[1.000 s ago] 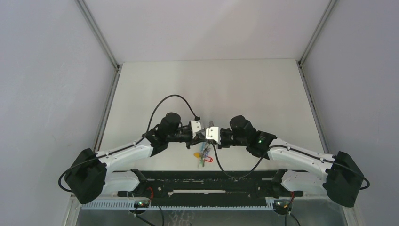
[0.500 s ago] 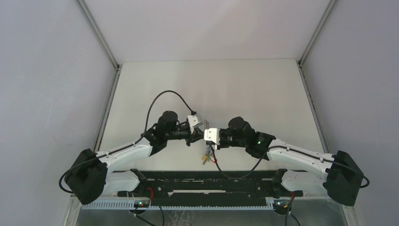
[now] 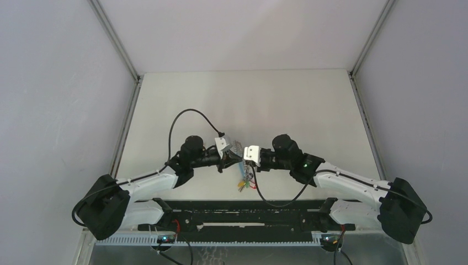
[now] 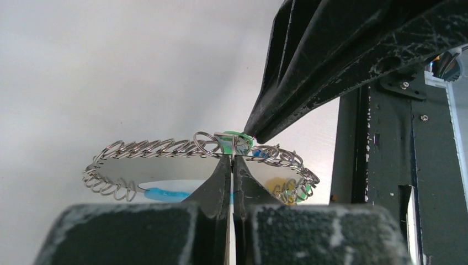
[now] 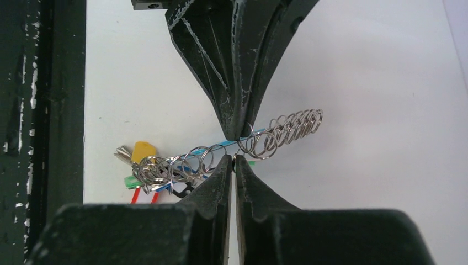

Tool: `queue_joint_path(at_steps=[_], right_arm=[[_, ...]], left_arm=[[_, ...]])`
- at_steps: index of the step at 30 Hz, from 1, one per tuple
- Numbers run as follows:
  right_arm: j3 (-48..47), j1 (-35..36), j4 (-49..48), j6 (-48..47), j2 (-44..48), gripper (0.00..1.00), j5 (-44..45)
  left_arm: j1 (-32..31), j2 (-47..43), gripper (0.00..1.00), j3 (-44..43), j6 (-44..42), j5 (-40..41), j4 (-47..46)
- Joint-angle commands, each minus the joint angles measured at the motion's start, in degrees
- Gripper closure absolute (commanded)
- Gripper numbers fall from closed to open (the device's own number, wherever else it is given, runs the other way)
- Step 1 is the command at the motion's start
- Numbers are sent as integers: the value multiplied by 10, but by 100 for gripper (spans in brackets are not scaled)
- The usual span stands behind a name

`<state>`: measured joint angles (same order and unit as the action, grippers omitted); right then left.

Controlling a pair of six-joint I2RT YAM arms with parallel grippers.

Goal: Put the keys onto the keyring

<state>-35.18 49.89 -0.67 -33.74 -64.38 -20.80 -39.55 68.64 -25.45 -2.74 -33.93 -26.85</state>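
The keyring (image 3: pixel 238 150) is a loop of linked silver wire rings (image 4: pixel 160 148) with a blue band (image 4: pixel 165 193), held in the air between both arms. My left gripper (image 3: pixel 232 158) (image 4: pixel 232 157) is shut on one thin ring of it. Facing it tip to tip, my right gripper (image 3: pixel 246 160) (image 5: pixel 234 157) is shut on a neighbouring ring. A bunch hangs from the loop's low end (image 3: pixel 244 180): the yellow-headed key (image 5: pixel 142 150), the green-headed key (image 5: pixel 132 181) and red tags (image 5: pixel 135 194). A small green piece (image 4: pixel 234 138) shows right behind the pinched rings.
A black rail (image 3: pixel 243 212) runs along the near table edge just below the hanging bunch, also seen as the rail (image 4: pixel 386 165) and the rail (image 5: pixel 38 110). White table surface (image 3: pixel 248 99) stretches beyond, with grey walls on both sides.
The left wrist has drawn back to the left and turned, and the right gripper has barely moved. The keyring has stretched between them, and the hanging bunch has swung slightly right and up.
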Motion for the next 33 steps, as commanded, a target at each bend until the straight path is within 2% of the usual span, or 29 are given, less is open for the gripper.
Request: queue_joint_path(at_steps=[1, 6, 11, 18, 28, 33], right_arm=[[2, -16, 4, 25, 27, 94, -70], [-2, -38, 35, 24, 42, 87, -129], [-16, -65, 63, 28, 46, 86, -157], [-16, -142, -3, 84, 64, 83, -217], [-20, -161, -130, 179, 3, 79, -265], [-41, -161, -134, 189, -34, 80, -307]], left_arm=[[13, -12, 100, 20, 20, -6, -128], [17, -14, 100, 35, 24, -6, -160], [18, -14, 100, 41, 13, -22, -169], [18, -30, 100, 52, -6, -26, -169], [18, -34, 100, 60, -5, -46, -189], [18, -34, 100, 62, -6, -48, -194]])
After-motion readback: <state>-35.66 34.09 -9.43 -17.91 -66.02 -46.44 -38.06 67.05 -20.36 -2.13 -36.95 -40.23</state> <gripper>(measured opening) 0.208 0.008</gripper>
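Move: At the right hand's shut fingertips is the green key, its tag about 1 cm below them. The keyring's middle lies about 1 cm back, 1 cm left and 2 cm below that hand; the bunch of keys already on it hangs roughly 6 cm back and 5 cm below, level sideways. From the left hand, which grips the ring's wire, the green key is some 2 cm to the right and 1 cm down, level fore and aft. Opening its fingers to about a fifth, the right hand lets go of the green key and backs off about 3 cm to its right, drifting back and then swinging forward as it climbs nearly 4 cm. It then comes about 2 cm left again, fingers rolled and tipped up nearer level by some 20 degrees. The left hand keeps its pinch on the ring, lifting it about 2 cm with a slight upward tilt. ##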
